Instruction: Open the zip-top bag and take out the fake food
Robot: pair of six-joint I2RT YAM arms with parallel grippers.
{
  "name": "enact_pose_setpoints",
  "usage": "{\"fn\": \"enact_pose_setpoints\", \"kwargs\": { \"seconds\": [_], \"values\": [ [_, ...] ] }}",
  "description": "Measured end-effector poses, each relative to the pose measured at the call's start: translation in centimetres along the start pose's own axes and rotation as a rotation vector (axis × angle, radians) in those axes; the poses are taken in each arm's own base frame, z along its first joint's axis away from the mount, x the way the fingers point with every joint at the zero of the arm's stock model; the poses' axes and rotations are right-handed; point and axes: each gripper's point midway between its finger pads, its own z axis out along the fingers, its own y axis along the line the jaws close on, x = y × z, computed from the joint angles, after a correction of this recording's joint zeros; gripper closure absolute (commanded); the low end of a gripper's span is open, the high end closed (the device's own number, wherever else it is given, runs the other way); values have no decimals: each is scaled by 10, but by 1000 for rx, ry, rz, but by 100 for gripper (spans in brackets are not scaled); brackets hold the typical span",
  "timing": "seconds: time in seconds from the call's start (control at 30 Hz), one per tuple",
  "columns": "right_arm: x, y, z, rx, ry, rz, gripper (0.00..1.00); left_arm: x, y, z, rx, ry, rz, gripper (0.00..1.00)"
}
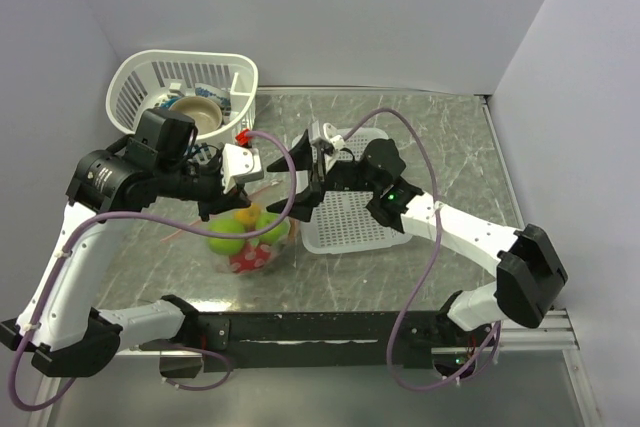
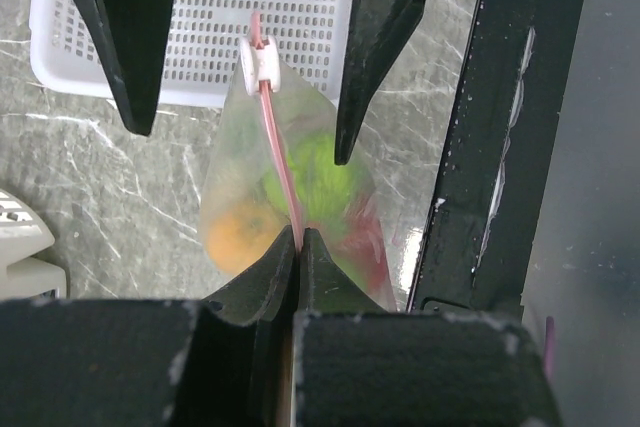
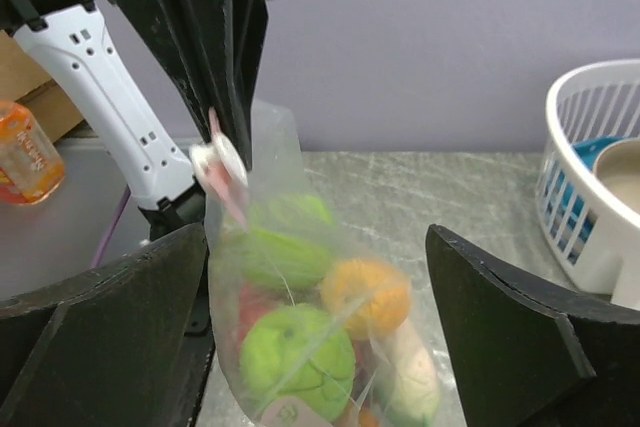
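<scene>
The zip-top bag [image 1: 252, 232] hangs clear of the table, its pink zip strip [image 2: 275, 132] running up to a white slider [image 2: 257, 59]. My left gripper [image 2: 298, 235] is shut on the strip's end and holds the bag up from above [image 1: 250, 171]. The fake food fills the bag: two lime-green balls [image 3: 300, 357], an orange ball [image 3: 368, 292], plus red and yellow pieces [image 1: 250, 259]. My right gripper [image 3: 316, 237] is open wide, a finger on each side of the bag without touching it, level with the slider [image 3: 215, 162] in the top view [image 1: 298, 179].
A flat white basket [image 1: 350, 217] lies under the right gripper. A round white basket [image 1: 150, 77] with a tan bowl stands at the back left. The black rail [image 2: 480, 147] runs along the near edge. An orange bottle [image 3: 25, 152] stands off the table.
</scene>
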Motion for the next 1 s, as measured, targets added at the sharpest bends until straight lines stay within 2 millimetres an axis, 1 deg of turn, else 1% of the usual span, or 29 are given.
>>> {"fn": "enact_pose_setpoints", "kwargs": {
  "seconds": [0.03,0.1,0.13,0.2,0.23,0.3,0.33,0.37,0.43,0.47,0.53,0.57,0.67,0.83,0.93,1.0],
  "values": [
    [2,0,0,-3,5,7,13,0,0,0,0,0,0,99],
    [3,0,1,-8,7,9,23,0,0,0,-1,1,0,99],
    [2,1,1,-15,6,9,40,0,0,0,-1,1,0,99],
    [-3,3,3,-36,1,-5,56,0,0,0,-3,2,3,99],
    [-6,4,4,-48,0,-10,69,0,1,0,-4,3,4,99],
    [-12,5,8,-78,-3,-19,83,1,1,0,-6,6,7,99],
    [-13,5,10,-90,-2,-19,94,2,2,0,-11,9,8,99],
    [-13,6,11,-100,2,-11,97,4,3,1,-13,15,8,98],
    [-8,6,10,-109,13,5,98,9,3,2,-20,27,8,81],
    [-7,6,10,-112,17,11,98,11,3,2,-23,30,7,64],
    [-2,5,11,-112,26,27,98,14,4,2,-37,36,5,51],
    [0,4,11,-110,30,35,98,14,5,1,-47,32,1,47],
    [6,-2,16,-110,41,66,95,8,9,-3,-90,5,3,45],
    [12,-9,23,-113,52,114,95,-5,20,-9,-163,-48,14,44],
    [11,-9,26,-120,54,120,95,-12,28,-6,-186,-73,18,45],
    [11,-8,28,-126,58,124,95,-11,33,-2,-196,-76,18,47]
  ]
}}
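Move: The zip slider, on the pink strip at the top of the hanging bag, is almost between the right hand's open fingers: about 2 cm left of that hand, 2 cm back and 1 cm above. The bagged food hangs roughly 16 cm below the right hand and 8 cm to its left, about 1 cm back. The white tray is on the table, some 32 cm below it, 16 cm ahead and 10 cm right. From the left hand, still shut on the strip, the slider is about 5 cm right, level in height and depth. The pink strip right beside the slider is pinched by the right fingers, which shut from wide open while that hand edges left. Only then do the left fingers open to about half and let go of their end. The right hand keeps its grip and carries on left, about 3 cm in all, turning some 10 degrees, while the left hand dips slightly, then goes about 3 cm forward and a little up, tilting back around the strip. ##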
